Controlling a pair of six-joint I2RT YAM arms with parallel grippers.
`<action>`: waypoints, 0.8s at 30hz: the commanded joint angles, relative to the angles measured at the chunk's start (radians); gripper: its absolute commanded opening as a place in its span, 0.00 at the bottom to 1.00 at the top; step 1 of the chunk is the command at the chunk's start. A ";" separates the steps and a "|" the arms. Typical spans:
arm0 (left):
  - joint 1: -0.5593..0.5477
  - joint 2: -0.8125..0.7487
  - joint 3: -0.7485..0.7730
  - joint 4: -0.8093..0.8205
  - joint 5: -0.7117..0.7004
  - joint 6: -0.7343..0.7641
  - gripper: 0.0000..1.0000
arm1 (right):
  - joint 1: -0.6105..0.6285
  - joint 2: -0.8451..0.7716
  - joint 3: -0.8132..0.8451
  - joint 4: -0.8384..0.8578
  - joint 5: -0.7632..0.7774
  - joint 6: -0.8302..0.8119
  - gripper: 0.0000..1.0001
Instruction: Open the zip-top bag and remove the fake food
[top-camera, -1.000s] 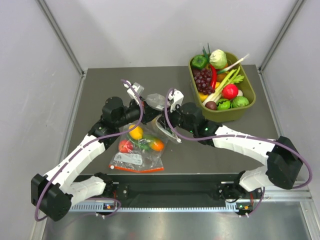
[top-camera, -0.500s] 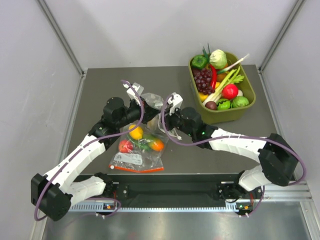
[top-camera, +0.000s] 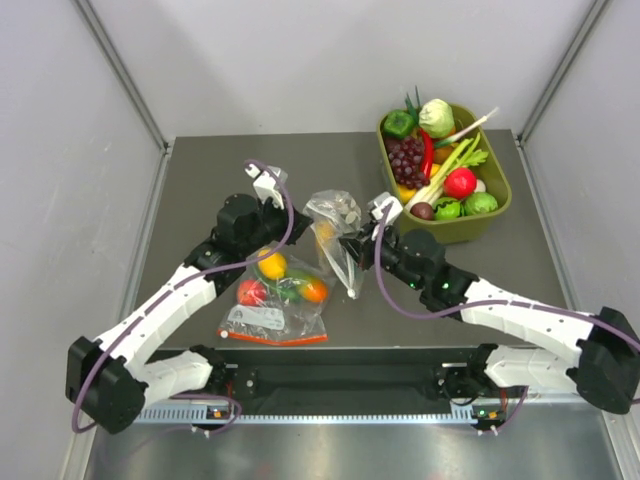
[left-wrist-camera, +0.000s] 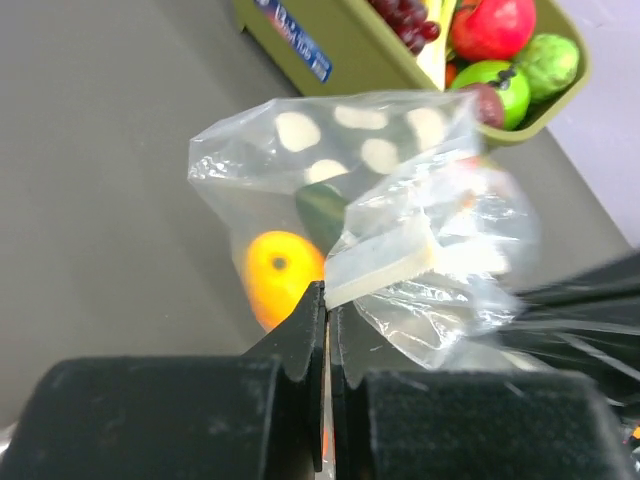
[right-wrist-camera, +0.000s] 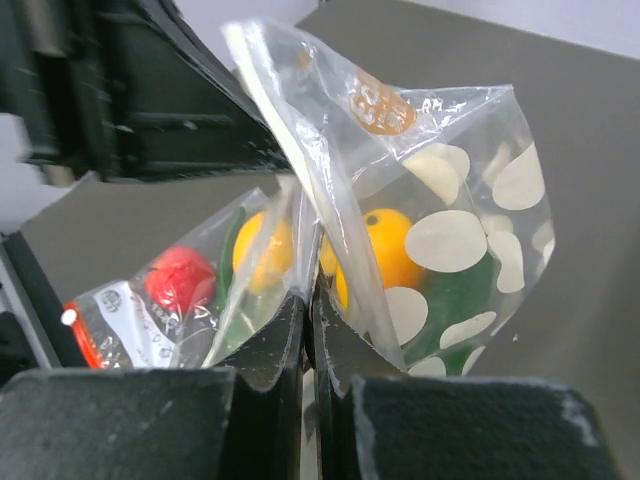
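The zip-top bag (top-camera: 336, 228), clear with white polka dots, hangs above the table between both arms. My left gripper (left-wrist-camera: 327, 297) is shut on the bag's zip edge (left-wrist-camera: 385, 262), and in the top view this gripper (top-camera: 303, 214) is at the bag's left side. My right gripper (right-wrist-camera: 310, 302) is shut on the opposite film of the bag (right-wrist-camera: 455, 225), at its right side (top-camera: 357, 240). The fake food shows through the plastic: a yellow fruit (right-wrist-camera: 388, 246) (left-wrist-camera: 279, 274) and a dark green piece (right-wrist-camera: 452, 297) (left-wrist-camera: 322, 210).
A plain clear bag (top-camera: 275, 295) with a red-orange zip strip and small round fruits lies on the table under the left arm. An olive bin (top-camera: 490, 215) full of toy produce stands at the back right.
The right gripper has shut on the polka-dot bag, and its arm has swung right and straightened. The bag now hangs pulled up between both grippers. The left arm shifted slightly.
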 joint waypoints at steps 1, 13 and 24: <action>0.006 0.035 0.020 0.014 -0.050 -0.011 0.00 | 0.008 -0.100 -0.016 0.034 -0.003 0.009 0.00; 0.006 0.119 -0.011 0.126 0.068 -0.073 0.00 | 0.006 -0.039 0.018 -0.062 -0.213 -0.021 0.02; 0.000 0.262 -0.094 0.273 0.156 -0.126 0.00 | 0.006 -0.120 0.018 -0.168 -0.041 -0.033 0.50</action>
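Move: The dotted zip-top bag is already pinched by both hands at its mouth. Its filled body is about 4 cm ahead, 5 cm right and 11 cm below the left hand, and some 8 cm straight ahead of the right hand and 11 cm below it. The second clear bag lies about 9 cm back and 8 cm left of the left hand, 20 cm down. The green bin is roughly 22 cm ahead, 26 cm right and 13 cm below the right hand. Downward about 9 cm and a little right, the left hand lowers its still-pinched edge of the dotted bag towards the table, tipping fingers down some 15 degrees. The right hand draws its edge back and slightly up and right, away from the left hand's edge, then sinks to about 4 cm below its start and opens its fingers half-way, letting go of the film. ##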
